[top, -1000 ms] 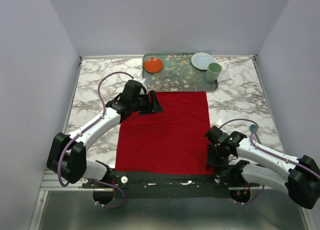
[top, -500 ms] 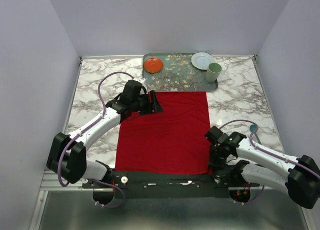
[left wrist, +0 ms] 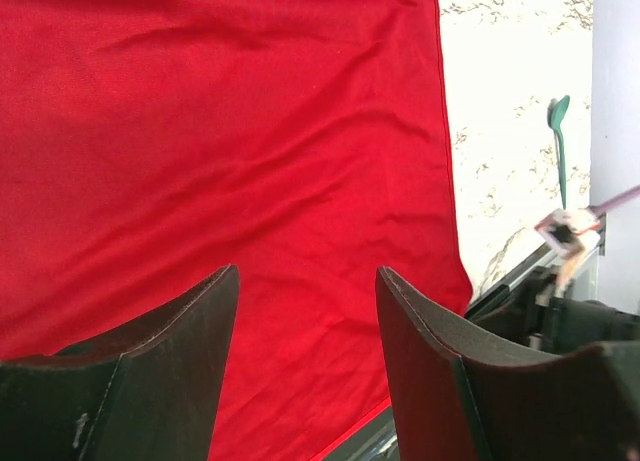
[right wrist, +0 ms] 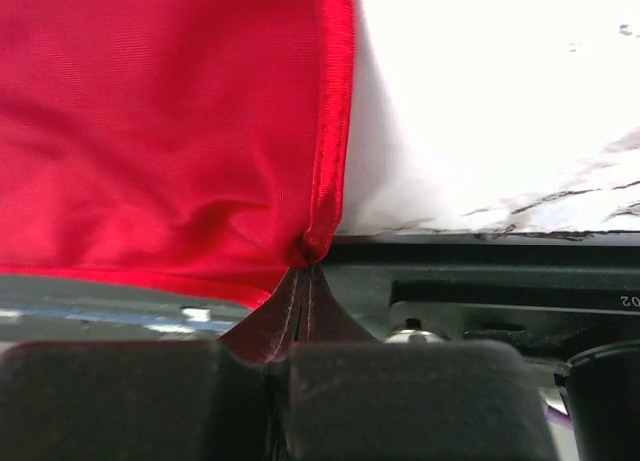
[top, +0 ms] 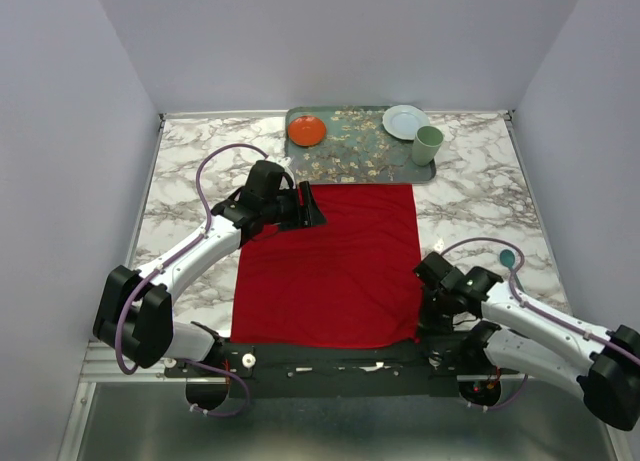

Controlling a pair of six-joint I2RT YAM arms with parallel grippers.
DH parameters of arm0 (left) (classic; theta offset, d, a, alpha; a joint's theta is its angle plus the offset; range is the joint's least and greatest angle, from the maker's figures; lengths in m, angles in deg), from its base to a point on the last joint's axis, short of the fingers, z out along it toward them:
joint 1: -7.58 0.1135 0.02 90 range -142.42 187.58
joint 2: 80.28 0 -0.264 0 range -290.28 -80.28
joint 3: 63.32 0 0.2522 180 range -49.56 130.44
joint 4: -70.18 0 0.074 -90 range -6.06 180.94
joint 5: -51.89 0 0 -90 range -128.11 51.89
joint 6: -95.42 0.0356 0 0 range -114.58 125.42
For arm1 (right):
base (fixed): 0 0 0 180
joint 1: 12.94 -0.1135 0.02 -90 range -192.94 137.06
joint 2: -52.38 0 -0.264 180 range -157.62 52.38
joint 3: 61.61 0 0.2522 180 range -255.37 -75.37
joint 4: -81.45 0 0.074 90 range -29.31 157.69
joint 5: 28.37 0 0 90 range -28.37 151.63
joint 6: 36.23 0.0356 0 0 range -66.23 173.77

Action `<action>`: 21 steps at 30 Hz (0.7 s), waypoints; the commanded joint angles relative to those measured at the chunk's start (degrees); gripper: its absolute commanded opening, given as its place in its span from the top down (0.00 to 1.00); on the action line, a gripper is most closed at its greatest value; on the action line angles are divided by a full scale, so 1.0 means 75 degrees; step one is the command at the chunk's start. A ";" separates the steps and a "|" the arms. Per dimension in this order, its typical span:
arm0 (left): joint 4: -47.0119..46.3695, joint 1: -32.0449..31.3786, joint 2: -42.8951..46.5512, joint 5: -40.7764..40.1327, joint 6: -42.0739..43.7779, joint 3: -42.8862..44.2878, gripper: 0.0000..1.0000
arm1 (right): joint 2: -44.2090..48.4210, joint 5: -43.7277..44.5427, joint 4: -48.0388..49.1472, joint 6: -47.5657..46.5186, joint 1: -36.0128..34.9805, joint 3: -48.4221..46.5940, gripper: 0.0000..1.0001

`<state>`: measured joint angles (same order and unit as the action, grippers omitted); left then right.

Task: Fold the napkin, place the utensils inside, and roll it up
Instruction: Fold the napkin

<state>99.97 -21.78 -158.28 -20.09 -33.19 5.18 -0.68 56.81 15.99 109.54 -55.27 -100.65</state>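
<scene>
The red napkin [top: 330,266] lies spread flat on the marble table, its near edge at the arm mount. My right gripper [top: 421,330] is shut on its near right corner, and in the right wrist view the cloth [right wrist: 150,111] puckers where the right gripper [right wrist: 307,268] pinches the hem. My left gripper [top: 318,209] hovers open over the far left part of the napkin [left wrist: 250,131]; nothing lies between the left gripper's [left wrist: 305,273] fingers. A teal-green utensil [top: 508,255] lies on the marble right of the napkin, and in the left wrist view the utensil [left wrist: 558,146] shows as a thin sliver.
A patterned tray [top: 350,149] stands at the back, just beyond the napkin's far edge. It carries an orange-red plate [top: 307,131], a white plate [top: 404,121] and a pale green cup [top: 428,144]. The black mount bar [top: 330,356] runs along the near edge.
My right gripper has closed on the napkin's near right corner, and that corner now bunches slightly. The left arm has not moved.
</scene>
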 commanded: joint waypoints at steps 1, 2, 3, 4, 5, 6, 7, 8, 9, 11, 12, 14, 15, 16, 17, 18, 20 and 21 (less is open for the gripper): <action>0.0031 -0.0010 0.0146 0.0070 0.0097 0.0108 0.34 | 0.0897 0.0502 -0.0371 0.0181 -0.0052 -0.0461 0.99; 0.0030 -0.0010 0.0134 0.0070 0.0086 0.0107 0.34 | 0.1084 0.0514 -0.0384 0.0205 -0.0063 -0.0473 0.99; 0.0030 -0.0010 0.0146 0.0070 0.0086 0.0107 0.34 | 0.1388 0.0525 -0.0395 0.0216 -0.0052 -0.0497 0.99; 0.0019 0.0001 0.0169 0.0058 0.0086 0.0107 0.34 | 0.1542 0.0537 -0.0337 0.0217 -0.0063 -0.0485 0.99; 0.0030 -0.0010 0.0157 0.0070 0.0097 0.0107 0.34 | 0.1659 0.0526 -0.0302 0.0205 -0.0052 -0.0497 0.99; 0.0007 -0.0010 0.0157 0.0070 0.0097 0.0107 0.34 | 0.1741 0.0525 -0.0290 0.0193 -0.0063 -0.0520 0.99; 0.0019 -0.0010 0.0146 0.0070 0.0109 0.0107 0.34 | 0.1870 0.0549 -0.0267 0.0100 -0.0052 -0.0555 0.99; 0.0019 -0.0010 0.0134 0.0081 0.0109 0.0084 0.34 | 0.1906 0.0549 -0.0278 0.0088 -0.0052 -0.0648 0.99; -0.0005 -0.0010 0.0099 0.0082 0.0097 0.0072 0.34 | 0.1930 0.0584 -0.0290 0.0030 -0.0052 -0.0696 0.99; -0.0040 0.0001 0.0064 0.0151 0.0051 -0.0044 0.34 | 0.1977 0.0596 -0.0418 -0.0041 -0.0052 -0.0824 0.99; -0.0075 -0.0010 0.0029 0.0175 0.0027 -0.0080 0.34 | 0.2012 0.0816 -0.0523 -0.0030 -0.0052 -0.0999 0.99; -0.0122 -0.0010 0.0040 0.0199 -0.0032 -0.0185 0.34 | 0.2256 0.1017 -0.0665 -0.0216 -0.0063 -0.1164 0.99; -0.0168 -0.0010 0.0098 0.0187 -0.0043 -0.0197 0.34 | 0.2374 0.1052 -0.0665 -0.0345 -0.0052 -0.1339 0.99; -0.0180 -0.0010 0.0110 0.0187 -0.0055 -0.0220 0.34 | 0.2503 0.1006 -0.0526 -0.0706 -0.0052 -0.1375 0.99; -0.0181 -0.0010 0.0110 0.0175 -0.0055 -0.0209 0.34 | 0.2724 0.0936 -0.0408 -0.0906 -0.0052 -0.1411 0.99; -0.0157 -0.0010 0.0076 0.0187 -0.0055 -0.0186 0.34 | 0.2819 0.0878 -0.0326 -0.1082 -0.0052 -0.1434 0.99; -0.0169 -0.0034 0.0029 0.0210 -0.0078 -0.0151 0.34 | 0.2996 0.0690 -0.0068 -0.1551 -0.0052 -0.1446 0.99; -0.0192 -0.0057 -0.0053 0.0245 -0.0090 -0.0150 0.34 | 0.3089 0.0678 -0.0009 -0.1669 -0.0063 -0.1458 0.99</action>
<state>99.60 -21.78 -158.28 -19.94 -33.47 4.37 19.63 61.25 13.65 104.18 -55.33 -110.00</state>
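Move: The right hand has the napkin's near right corner pinched at the table's front edge; the far right corner lies about 41 cm straight ahead of it, roughly 1 cm lower. The napkin's near left corner is some 42 cm to this hand's left, level with it front to back, and the teal spoon about 16 cm ahead and 23 cm to its right. From the idle left hand the far right corner is about 19 cm ahead, 24 cm right and 15 cm below. The right hand, its fingers still shut on the napkin's near right corner, lifts it off the table's front edge by about 9 cm while carrying it some 4 cm forward over the table, towards the far right corner, with a small drift to the left. As it rises, the wrist tilts by nearly 30 degrees, so that fingers that pointed almost straight down now slant forward and somewhat left. ##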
